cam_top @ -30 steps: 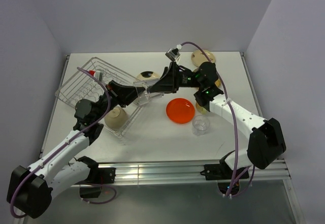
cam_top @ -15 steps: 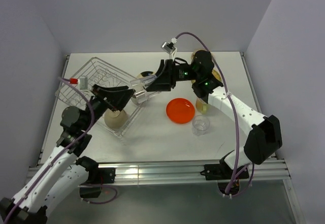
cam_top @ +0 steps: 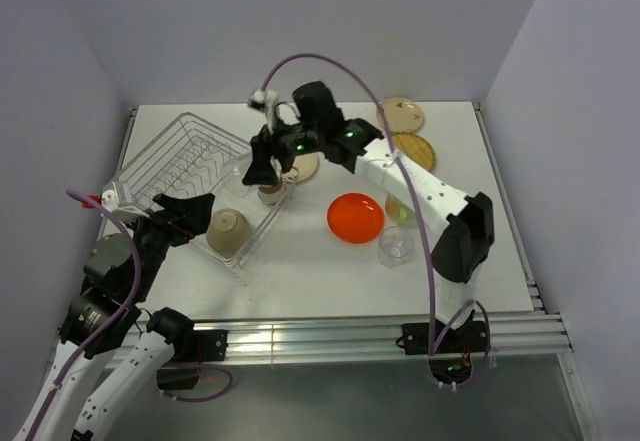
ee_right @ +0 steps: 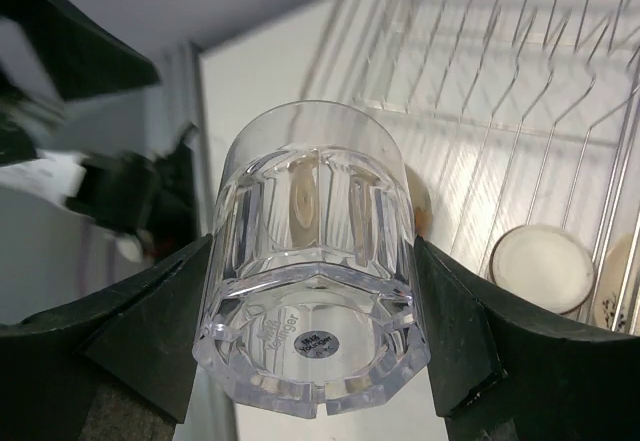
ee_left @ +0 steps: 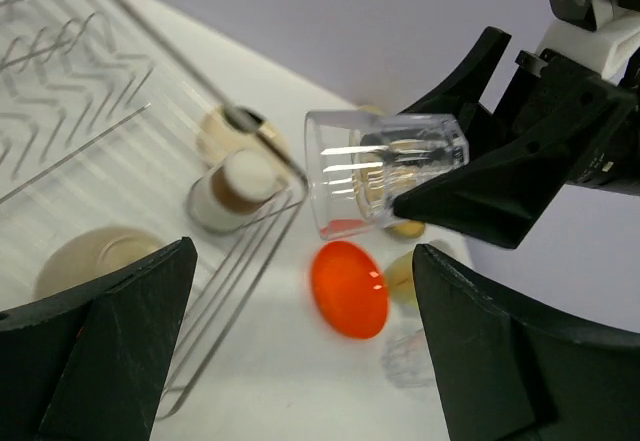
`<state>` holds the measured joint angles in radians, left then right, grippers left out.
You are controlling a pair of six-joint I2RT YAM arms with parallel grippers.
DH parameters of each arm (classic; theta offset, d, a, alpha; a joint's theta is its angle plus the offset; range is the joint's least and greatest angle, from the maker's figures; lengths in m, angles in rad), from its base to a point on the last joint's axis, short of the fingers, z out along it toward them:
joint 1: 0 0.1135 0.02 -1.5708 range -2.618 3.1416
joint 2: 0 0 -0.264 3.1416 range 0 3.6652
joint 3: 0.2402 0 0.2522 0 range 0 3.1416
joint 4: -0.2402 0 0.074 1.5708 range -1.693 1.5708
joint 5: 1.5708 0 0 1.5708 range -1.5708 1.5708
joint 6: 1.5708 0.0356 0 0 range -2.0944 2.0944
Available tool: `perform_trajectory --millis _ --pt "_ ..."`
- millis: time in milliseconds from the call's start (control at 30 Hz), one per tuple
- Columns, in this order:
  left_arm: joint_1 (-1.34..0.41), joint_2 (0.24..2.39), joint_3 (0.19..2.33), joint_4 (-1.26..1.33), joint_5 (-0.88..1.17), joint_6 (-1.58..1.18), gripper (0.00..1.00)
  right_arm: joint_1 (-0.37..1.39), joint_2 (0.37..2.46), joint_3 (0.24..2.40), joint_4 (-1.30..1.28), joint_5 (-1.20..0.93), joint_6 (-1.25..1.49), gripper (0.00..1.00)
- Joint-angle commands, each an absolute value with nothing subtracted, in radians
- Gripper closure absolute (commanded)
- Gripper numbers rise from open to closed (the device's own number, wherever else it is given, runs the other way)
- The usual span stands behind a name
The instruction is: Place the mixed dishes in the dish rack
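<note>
My right gripper (ee_right: 312, 296) is shut on a clear glass (ee_right: 312, 261), its thick base toward the wrist camera. In the top view that gripper (cam_top: 264, 173) hangs over the far right corner of the dish rack (cam_top: 175, 156). The left wrist view shows the same glass (ee_left: 385, 173) lying sideways in the air between black fingers (ee_left: 480, 186). My left gripper (ee_left: 305, 253) is open and empty, drawn back near the rack's front left (cam_top: 188, 213). A cream mug (cam_top: 228, 231) sits upside down in the rack. The orange plate (cam_top: 355, 217) lies on the table.
A second clear glass (cam_top: 396, 247) stands right of the orange plate, with a yellowish cup (cam_top: 397, 210) behind it. Patterned (cam_top: 400, 114) and tan woven (cam_top: 413, 149) plates lie at the back right. A small cup (cam_top: 270, 194) stands at the rack's corner.
My left gripper opened, let go of the glass and pulled back to the near left. My right arm swung left with the glass, from mid-table to the rack.
</note>
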<state>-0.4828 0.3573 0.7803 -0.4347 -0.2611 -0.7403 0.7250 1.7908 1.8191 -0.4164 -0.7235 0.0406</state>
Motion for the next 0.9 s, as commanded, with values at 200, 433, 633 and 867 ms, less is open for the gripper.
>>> perform_trajectory --millis 200,433,633,867 --pt "-0.479 0.302 0.775 -0.624 -0.376 -0.77 0.04 0.857 2.009 2.026 -0.632 -0.422 -0.29 0.96" --pt "-0.48 0.255 0.762 -0.667 -0.403 -0.792 0.03 0.879 2.12 2.117 -0.66 -0.298 -0.38 0.95" --pt "-0.48 0.236 0.746 -0.67 -0.41 -0.799 0.03 0.877 2.164 2.144 -0.698 -0.241 -0.429 0.94" --pt "-0.48 0.242 0.741 -0.663 -0.408 -0.801 0.03 0.879 2.189 2.152 -0.721 -0.212 -0.462 0.92"
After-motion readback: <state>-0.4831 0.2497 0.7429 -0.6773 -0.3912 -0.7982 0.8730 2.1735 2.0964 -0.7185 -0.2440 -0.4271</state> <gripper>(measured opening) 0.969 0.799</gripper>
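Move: The right hand, holding the clear glass, has the gap in the rack between bowl and cup about 4 cm ahead, 7 cm to its left and 25 cm below. The upturned bowl lies roughly 1 cm back and 12 cm left, the upturned cup 9 cm ahead and 2 cm left, both some 27 cm down; the black-spotted plate is 19 cm ahead and 4 cm right. From the empty left hand that gap is about 12 cm ahead, 5 cm right. Down swiftly, then easing, the right hand brings the held glass some 15 cm towards the gap between bowl and cup, first edging left, then reaching about 5 cm forward, its fingers tipping some 30 degrees farther down and keeping their grip. The open, empty left hand sinks about 5 cm and shifts a little left and back. ##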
